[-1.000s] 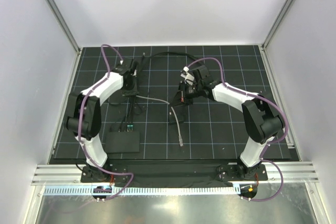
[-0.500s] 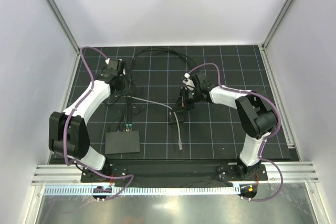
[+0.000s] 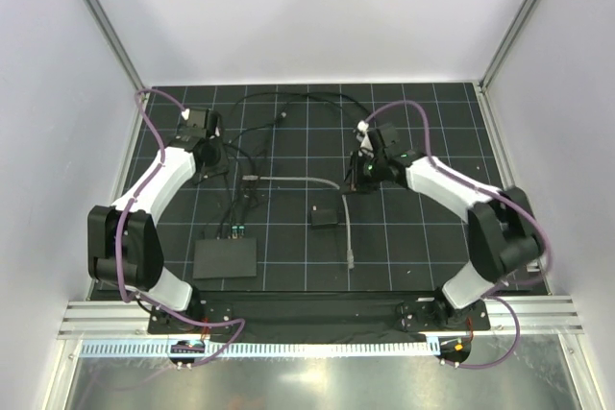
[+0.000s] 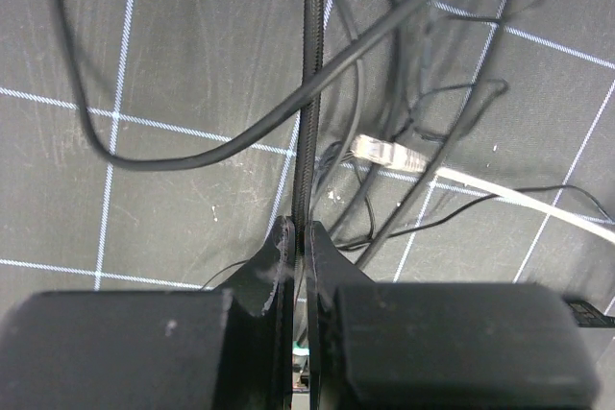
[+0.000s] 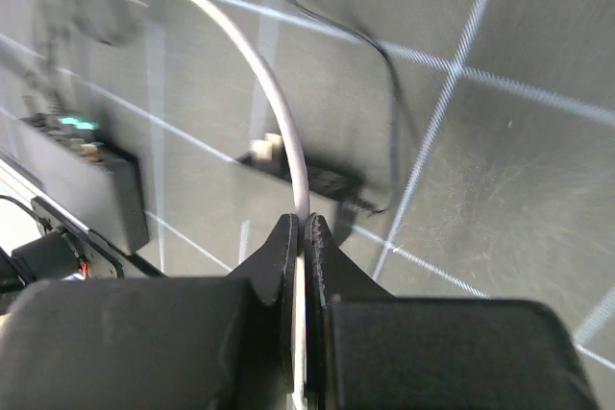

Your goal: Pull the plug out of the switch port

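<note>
The flat black switch box lies at the front left. Its port edge faces away from the arms, shows green lights and has thin black leads plugged in. The right wrist view shows this box too. My left gripper is well behind the box, shut on a black braided cable. A clear plug on a white cable lies loose on the mat. My right gripper is shut on that white cable, whose other end also lies free.
A small black square block sits mid-mat, right of the switch box, and also appears in the right wrist view. Black cables loop across the back of the mat. White walls and metal rails enclose the gridded mat.
The left arm swung left and back with the black cable. The right arm moved right, dragging the white cable along. The small block now lies apart from the right gripper.
</note>
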`<state>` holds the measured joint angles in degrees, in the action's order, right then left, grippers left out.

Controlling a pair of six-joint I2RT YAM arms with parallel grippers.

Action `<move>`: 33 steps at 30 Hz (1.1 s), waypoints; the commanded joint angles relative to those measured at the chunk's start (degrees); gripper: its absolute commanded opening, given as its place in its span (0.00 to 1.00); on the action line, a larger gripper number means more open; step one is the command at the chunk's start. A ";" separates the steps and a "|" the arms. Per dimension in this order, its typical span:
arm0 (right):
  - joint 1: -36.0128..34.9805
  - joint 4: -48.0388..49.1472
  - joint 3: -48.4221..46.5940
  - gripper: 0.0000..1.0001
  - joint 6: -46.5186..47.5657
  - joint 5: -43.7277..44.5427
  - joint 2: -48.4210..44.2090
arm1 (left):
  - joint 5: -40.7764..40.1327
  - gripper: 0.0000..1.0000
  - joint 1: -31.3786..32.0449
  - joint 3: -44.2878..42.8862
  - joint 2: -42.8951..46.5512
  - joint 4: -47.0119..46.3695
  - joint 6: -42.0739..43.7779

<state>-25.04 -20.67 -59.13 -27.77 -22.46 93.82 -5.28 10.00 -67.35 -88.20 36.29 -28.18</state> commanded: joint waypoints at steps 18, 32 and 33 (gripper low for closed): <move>0.16 -20.80 -37.88 0.01 7.20 31.65 -5.85 | 0.18 0.00 -0.95 2.05 0.84 -2.81 -1.26; 26.34 -21.25 -29.64 0.01 16.95 33.70 0.65 | 5.10 0.50 -2.44 -1.73 0.92 -2.19 -2.31; 26.96 -21.43 -29.03 0.01 17.13 33.97 2.14 | 5.10 0.52 -2.35 -1.73 1.19 -2.10 -2.92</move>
<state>0.69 -42.02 -89.80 -14.50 10.98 93.56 -1.80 7.79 -66.85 -88.23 35.38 -29.98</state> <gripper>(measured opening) 0.056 0.502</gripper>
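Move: The right hand already pinches the unplugged grey cable. It is bound for the bare far-right mat, about 13 cm ahead, 26 cm right and 7 cm below. The small black box lies roughly 5 cm back and 4 cm left of this hand. The left hand holds a black cable above mat some 10 cm beneath it; from this hand the grey cable's near plug lies about 5 cm right and 1 cm ahead, and the switch about 20 cm back and 2 cm left. Up fast and forward, the right hand lifts the grey cable over 20 cm, then sweeps it about 25 cm right towards the far-right mat, sinking again by some 9 cm and turning clockwise, its fingers staying shut on the cable. The left hand dips a centimetre or so, holds, then opens about halfway, letting go of the black cable as it rises back. ##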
